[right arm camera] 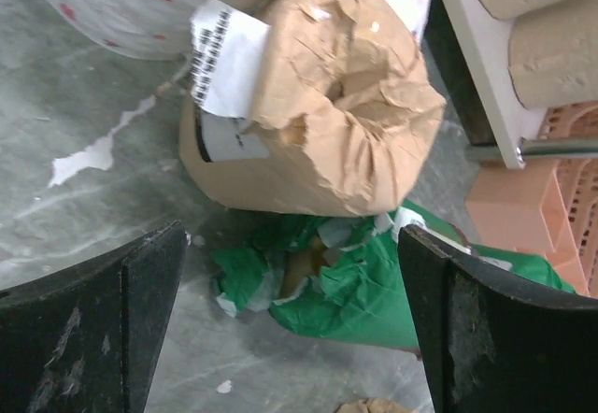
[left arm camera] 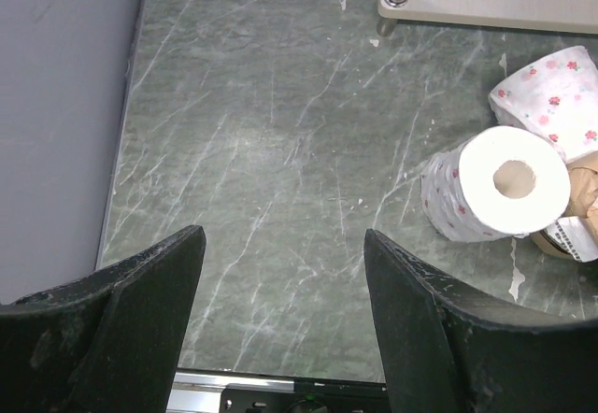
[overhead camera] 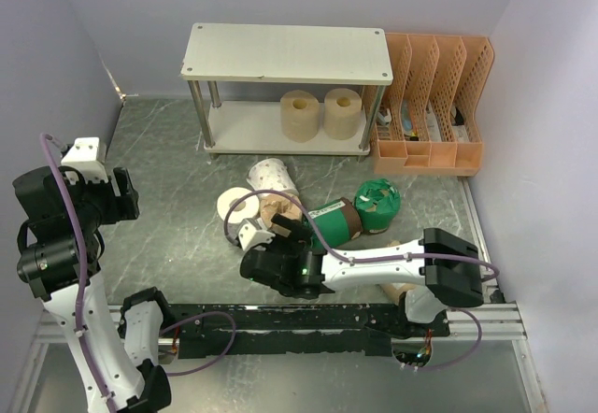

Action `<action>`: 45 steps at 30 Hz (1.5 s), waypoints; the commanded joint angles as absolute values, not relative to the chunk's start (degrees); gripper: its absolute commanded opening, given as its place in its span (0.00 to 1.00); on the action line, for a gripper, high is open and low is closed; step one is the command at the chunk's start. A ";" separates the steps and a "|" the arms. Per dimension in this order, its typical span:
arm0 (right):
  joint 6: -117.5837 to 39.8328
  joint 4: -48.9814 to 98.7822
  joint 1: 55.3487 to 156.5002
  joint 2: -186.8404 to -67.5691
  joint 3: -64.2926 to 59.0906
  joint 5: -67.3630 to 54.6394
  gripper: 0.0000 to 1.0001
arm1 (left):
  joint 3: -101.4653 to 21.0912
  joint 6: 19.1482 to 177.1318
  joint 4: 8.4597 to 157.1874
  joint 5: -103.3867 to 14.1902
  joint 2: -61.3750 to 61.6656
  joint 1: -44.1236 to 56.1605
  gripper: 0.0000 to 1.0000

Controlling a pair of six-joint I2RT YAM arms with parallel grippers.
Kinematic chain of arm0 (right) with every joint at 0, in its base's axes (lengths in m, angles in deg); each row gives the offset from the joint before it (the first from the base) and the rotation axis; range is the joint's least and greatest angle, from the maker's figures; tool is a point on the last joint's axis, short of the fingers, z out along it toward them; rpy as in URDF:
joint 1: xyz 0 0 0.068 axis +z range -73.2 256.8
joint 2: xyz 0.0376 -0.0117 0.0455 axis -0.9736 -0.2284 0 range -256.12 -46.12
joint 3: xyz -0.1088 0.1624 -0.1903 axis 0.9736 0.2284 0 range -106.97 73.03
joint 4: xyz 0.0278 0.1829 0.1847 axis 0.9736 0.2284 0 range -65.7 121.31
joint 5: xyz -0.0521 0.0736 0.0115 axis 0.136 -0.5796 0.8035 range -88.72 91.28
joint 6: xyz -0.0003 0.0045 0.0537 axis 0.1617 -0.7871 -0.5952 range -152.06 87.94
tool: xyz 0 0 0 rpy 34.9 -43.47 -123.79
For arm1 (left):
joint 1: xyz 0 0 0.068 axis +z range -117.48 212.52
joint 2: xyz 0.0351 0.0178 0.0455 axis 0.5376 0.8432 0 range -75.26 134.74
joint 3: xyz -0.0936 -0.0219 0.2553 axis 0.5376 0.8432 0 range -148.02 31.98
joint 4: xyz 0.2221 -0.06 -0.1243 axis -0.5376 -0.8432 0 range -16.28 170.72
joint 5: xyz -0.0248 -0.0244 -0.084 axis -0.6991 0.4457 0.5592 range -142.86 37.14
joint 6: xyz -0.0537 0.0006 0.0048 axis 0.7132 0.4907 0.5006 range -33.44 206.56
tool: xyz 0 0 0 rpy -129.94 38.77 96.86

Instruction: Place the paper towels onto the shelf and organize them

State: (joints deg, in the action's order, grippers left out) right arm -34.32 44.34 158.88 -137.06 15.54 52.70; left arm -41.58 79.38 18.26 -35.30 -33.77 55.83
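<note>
The shelf (overhead camera: 287, 51) stands at the back, with two tan rolls (overhead camera: 300, 114) (overhead camera: 343, 112) on its lower board. On the table lie two white flowered rolls (overhead camera: 238, 209) (overhead camera: 273, 178), a brown paper-wrapped roll with a label (right arm camera: 318, 105) and two green-wrapped rolls (overhead camera: 336, 221) (overhead camera: 377, 203). My right gripper (right arm camera: 291, 245) is open, low over the torn end of a green roll (right arm camera: 374, 282), just short of the brown roll. My left gripper (left arm camera: 282, 245) is open and empty over bare table at the left, well apart from the nearest white roll (left arm camera: 495, 184).
An orange perforated file rack (overhead camera: 432, 105) stands right of the shelf. Another tan roll (overhead camera: 400, 290) lies partly hidden under the right arm. Grey walls close in left and right. A black rail (overhead camera: 308, 324) runs along the near edge.
</note>
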 commanded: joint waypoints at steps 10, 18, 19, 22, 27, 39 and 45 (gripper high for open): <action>-25.31 33.24 155.42 -133.41 19.05 51.61 0.95 | -40.32 80.32 21.22 -36.61 -34.12 55.84 0.80; -24.57 29.22 149.23 -137.15 18.32 42.12 0.78 | -40.18 80.41 21.30 -36.62 -32.99 55.85 0.80; -24.66 29.45 148.31 -138.09 17.78 41.56 0.75 | -40.10 80.41 21.43 -36.56 -32.94 55.86 0.80; -23.82 29.05 146.96 -140.76 17.15 41.21 0.68 | -39.85 80.45 21.57 -36.51 -32.73 55.83 0.80; -23.46 28.16 146.13 -143.55 16.61 40.15 0.41 | -39.41 80.49 22.04 -36.69 -32.66 55.82 0.80; -27.39 38.48 148.19 -136.94 15.95 41.50 0.00 | -39.14 80.45 22.28 -36.45 -32.13 55.84 0.80; -29.79 47.88 148.57 -126.80 11.67 39.13 0.00 | -38.73 80.92 22.77 -36.34 -32.03 55.81 0.80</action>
State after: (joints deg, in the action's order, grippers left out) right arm -27.15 39.59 148.28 -133.89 14.58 40.41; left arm -39.41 80.06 20.34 -36.15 -32.17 55.83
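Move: The brown paper-wrapped roll lies about 6 cm ahead of the right hand, 3 cm to its left and 6 cm below. Some 12 cm to the hand's right and 2 cm ahead is the green-wrapped roll; the white roll stands about 15 cm left and 5 cm ahead, and the floral roll is 14 cm ahead, 6 cm left. From the left hand, the brown roll is roughly 41 cm right, 5 cm ahead and 25 cm below. The right hand reaches about 7 cm forward, shuts on the brown roll's loose wrapper, then draws slightly back. ##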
